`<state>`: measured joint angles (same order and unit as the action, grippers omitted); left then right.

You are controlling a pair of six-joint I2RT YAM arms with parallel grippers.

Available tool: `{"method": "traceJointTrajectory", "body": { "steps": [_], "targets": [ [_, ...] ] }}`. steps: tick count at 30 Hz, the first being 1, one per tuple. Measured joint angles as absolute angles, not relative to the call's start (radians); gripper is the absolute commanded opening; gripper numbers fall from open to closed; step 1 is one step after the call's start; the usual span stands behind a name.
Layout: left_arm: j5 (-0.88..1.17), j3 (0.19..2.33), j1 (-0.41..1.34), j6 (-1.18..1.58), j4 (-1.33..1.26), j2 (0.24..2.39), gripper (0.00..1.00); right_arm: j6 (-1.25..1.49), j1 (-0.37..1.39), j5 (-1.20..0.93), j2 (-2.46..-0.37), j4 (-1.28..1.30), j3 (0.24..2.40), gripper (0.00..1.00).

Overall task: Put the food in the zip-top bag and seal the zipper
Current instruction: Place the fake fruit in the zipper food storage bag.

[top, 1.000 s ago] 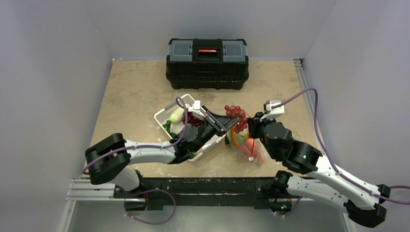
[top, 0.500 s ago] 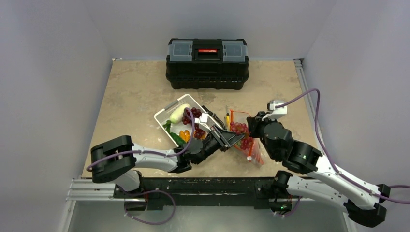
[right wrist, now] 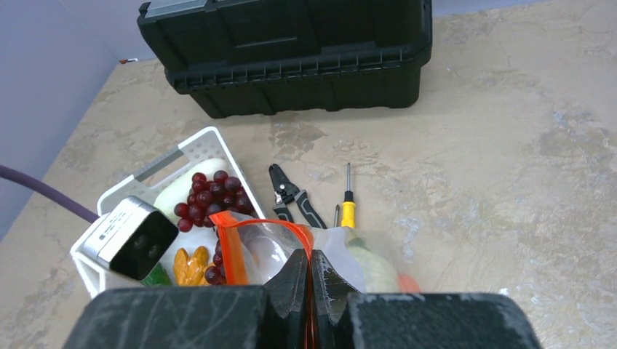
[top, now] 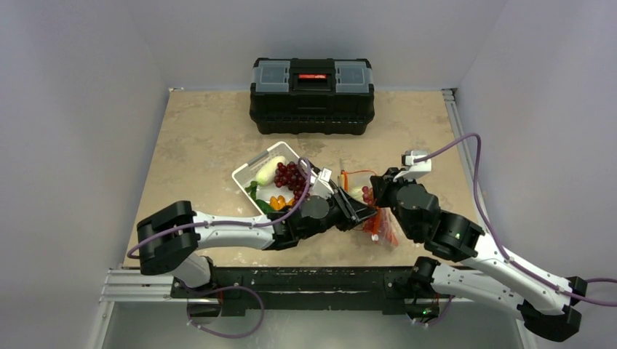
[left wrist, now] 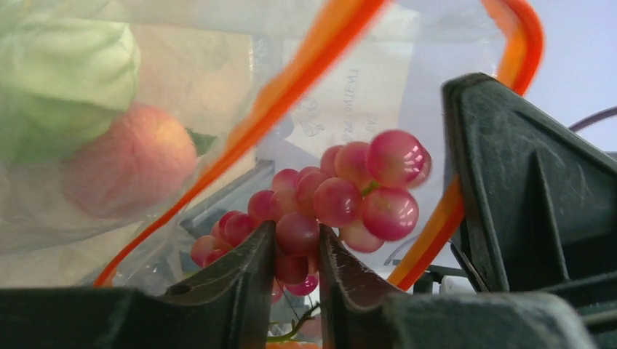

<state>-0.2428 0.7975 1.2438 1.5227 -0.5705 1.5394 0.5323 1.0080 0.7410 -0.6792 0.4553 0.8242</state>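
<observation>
My left gripper (left wrist: 297,236) is opening to release a bunch of dark red grapes (left wrist: 364,193) inside the open mouth of the zip-top bag (right wrist: 342,254). The orange-red zipper (left wrist: 291,87) loops around the bunch. Through the clear plastic I see the pale green cabbage (left wrist: 65,73) and the pink round piece (left wrist: 131,167). My right gripper (right wrist: 311,258) is shut on the zipper (right wrist: 265,225), lifting the mouth edge. Another grape bunch (right wrist: 211,196), the white oblong (top: 265,171), the orange chunk (right wrist: 188,265) and the green cucumber (top: 263,207) lie in the white basket (right wrist: 196,142).
Black wire strippers (right wrist: 295,198) and a yellow-handled screwdriver (right wrist: 348,207) lie on the table just beyond the bag. A black toolbox (top: 311,94) stands at the back. The basket sits directly left of the bag, under my left arm.
My left gripper carried the grape bunch down and slightly right, from above the basket's edge into the bag's mouth. The right gripper kept its hold on the zipper.
</observation>
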Motion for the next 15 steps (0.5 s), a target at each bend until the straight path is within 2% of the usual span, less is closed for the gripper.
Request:
{"method": "traceJointTrajectory", "body": {
  "steps": [1,3,6,9,15],
  "targets": [
    [-0.227,0.811,1.238,1.536,-0.535,1.536,0.35,0.532,1.008,0.741,-0.679,0.455,0.824,0.0],
    [-0.177,0.838,1.218,1.561,-0.45,1.528,0.52,0.532,1.008,0.741,-0.678,0.455,0.824,0.0],
    [-0.134,0.862,1.192,1.589,-0.336,1.517,0.66,0.532,1.008,0.741,-0.678,0.455,0.824,0.0],
    [-0.115,0.891,1.173,1.586,-0.2,1.491,0.76,0.532,1.008,0.741,-0.678,0.456,0.824,0.0],
    [-0.11,0.94,1.157,1.525,0.003,1.402,0.77,0.532,1.008,0.741,-0.667,0.456,0.824,0.0]
  ]
}}
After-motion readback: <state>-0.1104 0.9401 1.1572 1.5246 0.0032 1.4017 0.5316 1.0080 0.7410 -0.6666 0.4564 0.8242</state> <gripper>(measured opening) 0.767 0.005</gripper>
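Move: The left hand still pinches the grapes at the zip-top bag's mouth; the bag's middle lies about 4 cm ahead of that hand, 3 cm to its right and 7 cm lower. In the bag the cabbage sits some 7 cm ahead and 2 cm left of the hand, the peach about 2 cm ahead and 5 cm right, both some 8 cm down, while the white tray is roughly 24 cm left, 9 cm ahead and 9 cm lower. From the right hand, the bag's middle is about 2 cm back, 2 cm right and 13 cm down. The left fingers spread from a narrow gap to about three-quarters open and let go of the grapes in the bag, as the hand dips some 2 cm while its tips tilt downward by about 15 degrees and then draws off to the left, about 4 cm in all, rising slightly as it backs away from the bag towards the tray side. The right hand stays in place with its fingers shut, still pinching the orange zipper edge and keeping the mouth held up and open. ##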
